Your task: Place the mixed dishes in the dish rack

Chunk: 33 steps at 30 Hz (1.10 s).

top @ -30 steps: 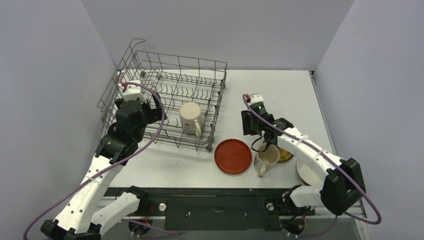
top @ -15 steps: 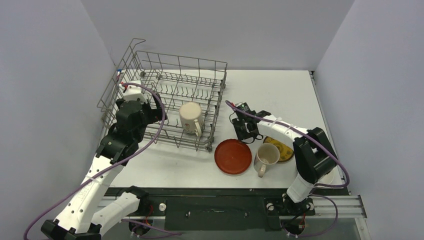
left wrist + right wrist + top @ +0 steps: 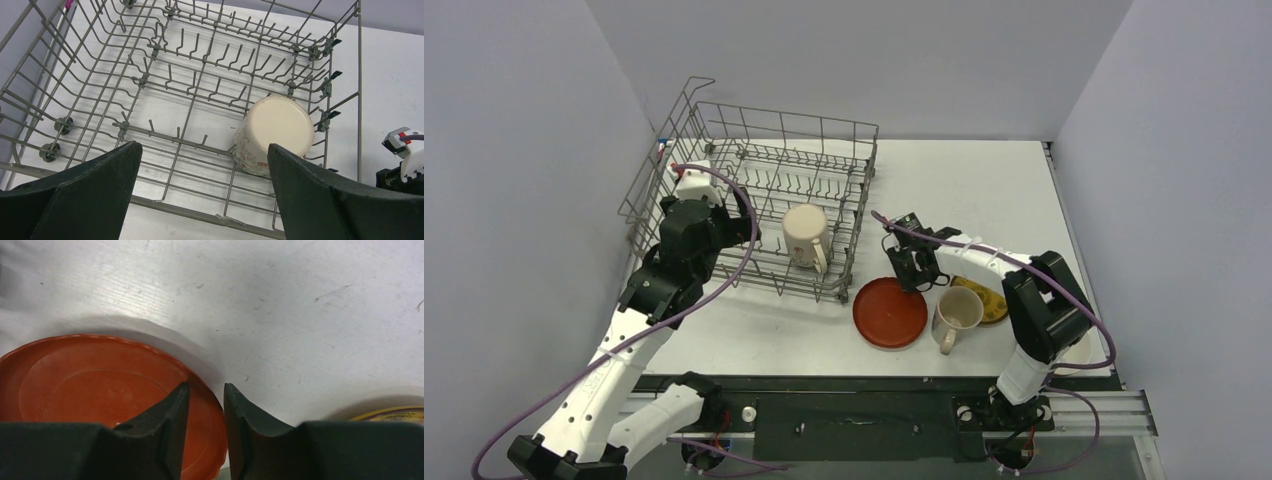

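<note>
The grey wire dish rack stands at the back left. A cream mug lies upside down inside it. My left gripper hovers open over the rack's near side, holding nothing. The red plate lies flat on the table. My right gripper is low over its far right rim, jaws a narrow gap apart with the rim showing between them. A second mug stands upright beside the yellow saucer.
A white bowl at the front right is mostly hidden behind the right arm's elbow. Grey walls close in the table on three sides. The rack's tall mesh side stands just left of the red plate.
My right gripper has moved from above the upright mug left and down to the red plate's rim, and its jaws have narrowed. The left arm has barely moved.
</note>
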Tool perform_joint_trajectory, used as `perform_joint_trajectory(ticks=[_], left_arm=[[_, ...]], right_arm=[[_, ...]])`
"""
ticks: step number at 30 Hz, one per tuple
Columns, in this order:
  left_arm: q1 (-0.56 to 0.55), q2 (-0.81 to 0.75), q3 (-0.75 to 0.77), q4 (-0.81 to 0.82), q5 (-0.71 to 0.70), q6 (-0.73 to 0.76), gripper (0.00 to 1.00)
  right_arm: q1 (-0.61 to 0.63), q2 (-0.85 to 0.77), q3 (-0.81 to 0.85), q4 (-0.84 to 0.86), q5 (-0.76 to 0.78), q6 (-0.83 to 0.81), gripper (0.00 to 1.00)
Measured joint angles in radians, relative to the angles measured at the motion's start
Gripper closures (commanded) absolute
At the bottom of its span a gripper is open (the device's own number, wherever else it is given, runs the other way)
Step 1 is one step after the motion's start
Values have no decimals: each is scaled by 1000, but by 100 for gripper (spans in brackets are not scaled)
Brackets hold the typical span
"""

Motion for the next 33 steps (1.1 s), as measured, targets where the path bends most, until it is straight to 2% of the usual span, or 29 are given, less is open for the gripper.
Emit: perform_joint_trajectory(ticks=[5,9,18,25,33], left_arm=[[0,5,0,0,8,0,4],[0,6,0,0,12,0,4],[0,10,0,0,13,0,4],[0,16,0,0,17,0,3],[1,16,0,0,21,0,4]], right_arm=[[32,0,0,3,-8,-8,85],[53,4,1,7,-5,-23,100],[55,-14,-3,6,40,-42,100],[59,-180,-62,15,125,-63,100],[60,-336,-124,69,326,-13,100]])
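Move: The red plate's middle lies about 4 cm back and 4 cm to the left of the right hand, whose open fingers are already down at its far right rim. The beige mug stands some 6 cm back and 8 cm to the right, the yellow plate about 13 cm right and 2 cm back. The rack's near right corner is roughly level, 13 cm to the left. From the left hand the red plate is about 27 cm right, 7 cm back and 28 cm below. The red plate's far right rim is pinched as the right hand edges about 1.5 cm left and a little back, its fingers closing from part-open to nearly shut. Then the hand lifts the plate nearly 8 cm, swinging some 5 cm to the right and a little forward, with the fingertips tilting forward by roughly 20 degrees. ##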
